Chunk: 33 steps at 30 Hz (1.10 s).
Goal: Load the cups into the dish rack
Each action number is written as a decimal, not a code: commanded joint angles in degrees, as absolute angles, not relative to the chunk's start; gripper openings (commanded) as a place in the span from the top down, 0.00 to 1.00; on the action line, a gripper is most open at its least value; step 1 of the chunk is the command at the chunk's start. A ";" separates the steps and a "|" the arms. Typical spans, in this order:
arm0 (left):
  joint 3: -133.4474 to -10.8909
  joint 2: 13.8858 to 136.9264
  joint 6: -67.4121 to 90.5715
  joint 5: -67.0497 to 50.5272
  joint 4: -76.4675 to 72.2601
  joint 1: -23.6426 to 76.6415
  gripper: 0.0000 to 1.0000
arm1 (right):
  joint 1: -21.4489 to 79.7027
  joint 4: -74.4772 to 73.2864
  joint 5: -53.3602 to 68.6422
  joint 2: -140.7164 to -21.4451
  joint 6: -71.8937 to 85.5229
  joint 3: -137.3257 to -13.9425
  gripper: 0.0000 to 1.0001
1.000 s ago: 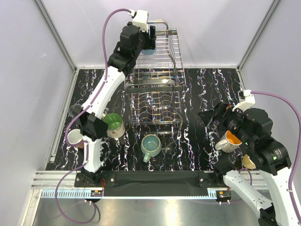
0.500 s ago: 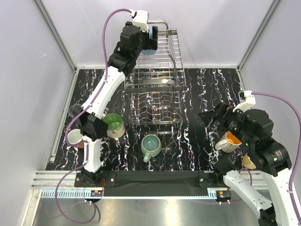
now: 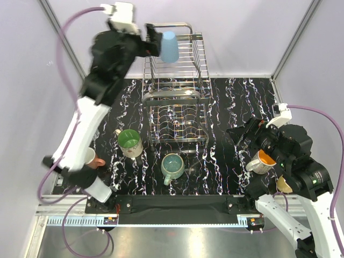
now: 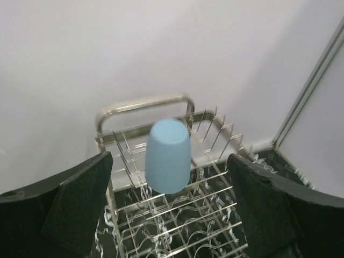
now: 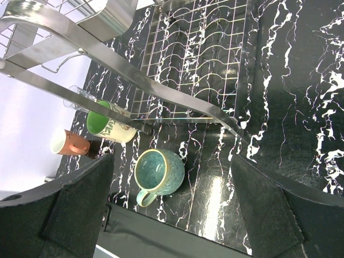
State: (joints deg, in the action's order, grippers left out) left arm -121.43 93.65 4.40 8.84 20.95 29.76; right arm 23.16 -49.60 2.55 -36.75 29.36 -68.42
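A light blue tumbler [image 3: 169, 47] stands upside down at the back of the dish rack's [image 3: 175, 97] upper shelf. My left gripper [image 3: 155, 44] hangs open just left of it, high above the table, and its fingers do not touch it. On the table lie a cream mug with a green inside [image 3: 129, 141], a teal-green mug [image 3: 172, 165] and a salmon-pink mug [image 3: 94, 158]. A clear glass [image 5: 77, 100] shows beside the cream mug. The yellow-orange mug [image 3: 262, 161] sits half hidden by the right arm. My right gripper [image 3: 240, 135] is open and empty, right of the rack.
The black marbled table [image 3: 231, 102] is walled by white panels with metal corner posts [image 3: 290, 48]. A black mat [image 3: 177, 204] runs along the near edge between the arm bases. The rack's lower plate tier [image 5: 204, 59] opens toward the front.
The left gripper opened, let go of the light blue tumbler and drew back up and left. The tumbler stays on the upper shelf. The right arm has not moved.
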 commanded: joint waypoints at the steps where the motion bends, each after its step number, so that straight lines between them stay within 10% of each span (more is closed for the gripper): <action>1: -119.80 83.50 5.88 11.94 22.05 30.06 0.05 | 23.47 -47.55 3.16 -37.61 28.39 -68.20 0.03; 12: -103.55 70.23 15.54 34.28 44.90 23.31 0.17 | 23.38 -52.82 0.61 -41.13 23.64 -71.10 0.01; 22: -81.59 69.51 27.50 22.25 49.83 -5.77 0.32 | 23.38 -55.37 6.06 -43.33 25.13 -70.75 0.01; 33: -71.63 80.59 32.78 16.08 42.54 -11.60 0.35 | 23.38 -64.34 0.35 -51.59 26.19 -69.53 0.00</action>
State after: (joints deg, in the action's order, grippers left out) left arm -71.02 80.18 30.74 18.90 47.68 -11.33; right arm 23.16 -61.78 2.63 -51.46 25.91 -69.73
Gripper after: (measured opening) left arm 0.662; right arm 0.993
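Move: My open left hand is high by the rack. The clear glass it goes for is about 30 cm to its left, 12 back and 48 below; the terracotta mug stands some 12 cm nearer me than the glass and 2 right of it, the green mug 7 nearer and 18 right. The blue cup is 12 cm ahead, 5 right, 11 below. From my right hand, the glass is roughly 58 cm left, 12 ahead, 29 below. I pull my empty left hand back and up, clear of the blue cup on the upper tier, then swing it about 30 cm left and down in a long arc until it hovers just above the glass. On the way I turn it some 65 degrees counter-clockwise, tip the fingers steeply down and narrow them partway. My right hand, still open, sinks about 8 cm, tipping its fingers down. ##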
